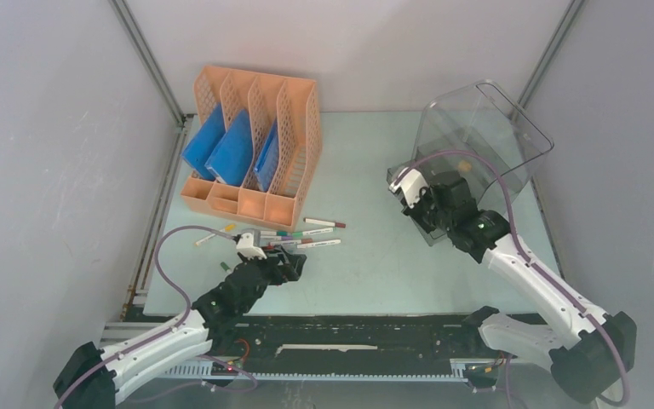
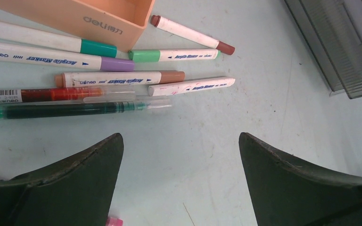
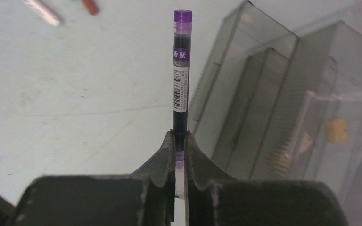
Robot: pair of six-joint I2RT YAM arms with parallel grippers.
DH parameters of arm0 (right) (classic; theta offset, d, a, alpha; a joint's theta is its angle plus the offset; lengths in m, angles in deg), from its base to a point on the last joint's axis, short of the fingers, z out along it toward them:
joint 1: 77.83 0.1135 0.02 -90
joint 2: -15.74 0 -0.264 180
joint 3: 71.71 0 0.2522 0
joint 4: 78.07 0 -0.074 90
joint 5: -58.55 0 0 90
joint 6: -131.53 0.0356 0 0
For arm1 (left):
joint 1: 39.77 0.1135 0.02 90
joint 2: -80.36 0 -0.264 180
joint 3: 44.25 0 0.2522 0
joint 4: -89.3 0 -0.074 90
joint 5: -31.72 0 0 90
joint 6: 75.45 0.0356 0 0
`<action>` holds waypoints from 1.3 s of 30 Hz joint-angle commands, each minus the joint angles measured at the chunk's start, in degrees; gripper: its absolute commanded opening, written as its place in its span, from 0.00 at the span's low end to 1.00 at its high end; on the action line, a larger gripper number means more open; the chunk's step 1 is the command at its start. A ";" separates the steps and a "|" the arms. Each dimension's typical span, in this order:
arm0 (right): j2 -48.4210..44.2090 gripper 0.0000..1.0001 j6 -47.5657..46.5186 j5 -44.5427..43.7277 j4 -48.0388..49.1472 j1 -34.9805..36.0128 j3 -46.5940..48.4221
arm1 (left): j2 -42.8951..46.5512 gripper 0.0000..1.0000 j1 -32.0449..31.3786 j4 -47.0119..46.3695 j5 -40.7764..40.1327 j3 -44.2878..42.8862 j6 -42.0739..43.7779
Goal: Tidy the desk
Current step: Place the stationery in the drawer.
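The pale mint-green desk (image 1: 375, 256) carries a loose cluster of markers and pens (image 1: 306, 239) in front of the orange file rack. In the left wrist view, white acrylic markers (image 2: 108, 77), a red pen (image 2: 66, 94) and a green pen (image 2: 66, 109) lie side by side. My left gripper (image 2: 179, 136) hovers just short of them, open, with only bare desk between its fingers. My right gripper (image 3: 180, 134) is shut on a purple pen (image 3: 181, 70), which sticks out straight ahead beside the clear drawer box (image 3: 273, 117).
The orange perforated file rack (image 1: 255, 145) stands at the back left with blue folders (image 1: 230, 149) in its slots. The clear plastic drawer box (image 1: 485, 128) sits at the back right. A small pink item (image 2: 114, 221) lies by my left finger. Grey panel walls enclose the desk.
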 commanded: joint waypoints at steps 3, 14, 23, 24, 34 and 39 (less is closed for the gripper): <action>0.42 0.00 0.43 -10.36 5.95 -3.37 -2.06 | -2.31 1.00 0.29 -3.74 0.57 -2.11 0.34; 5.75 0.12 1.14 -14.38 7.63 -4.57 -3.01 | -1.69 1.00 0.30 -3.14 0.70 -2.30 0.43; 6.87 0.42 1.67 -13.49 7.37 -4.65 -3.05 | -1.03 1.00 0.29 -2.46 1.46 -2.45 0.30; 6.63 0.45 1.79 -13.22 7.28 -4.65 -2.99 | -0.87 1.00 0.29 -2.28 1.90 -2.63 0.27; -0.71 0.58 2.57 13.78 -3.42 -8.83 2.17 | -0.32 1.00 1.06 7.23 -0.45 -10.02 4.75; -0.31 0.60 0.14 32.10 -14.74 -10.26 9.94 | -3.62 1.00 4.56 12.31 1.46 -15.31 5.90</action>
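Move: Ahead of the right hand, which already grips the purple pen, the open drawer's middle lies about 6 cm farther out, 6 cm to the right and 10 cm below. The tan block in the clear box is some 15 cm ahead, 17 cm right and 9 cm below the hand; the brown-capped marker on the table is 3 cm ahead, 21 cm left and 17 cm below it. From the left hand the drawer lies roughly 17 cm ahead, 37 cm right and 2 cm above. Carrying the held pen over the open drawer, the right hand goes about 5 cm right while reaching 4 cm forward and sinking 4 cm, turning some 15 degrees clockwise. There its fingers open to over half and let go of the pen, then it draws back, up and left, turning back. Late on, the left hand rises about 5 cm, open and empty, above the pens. ##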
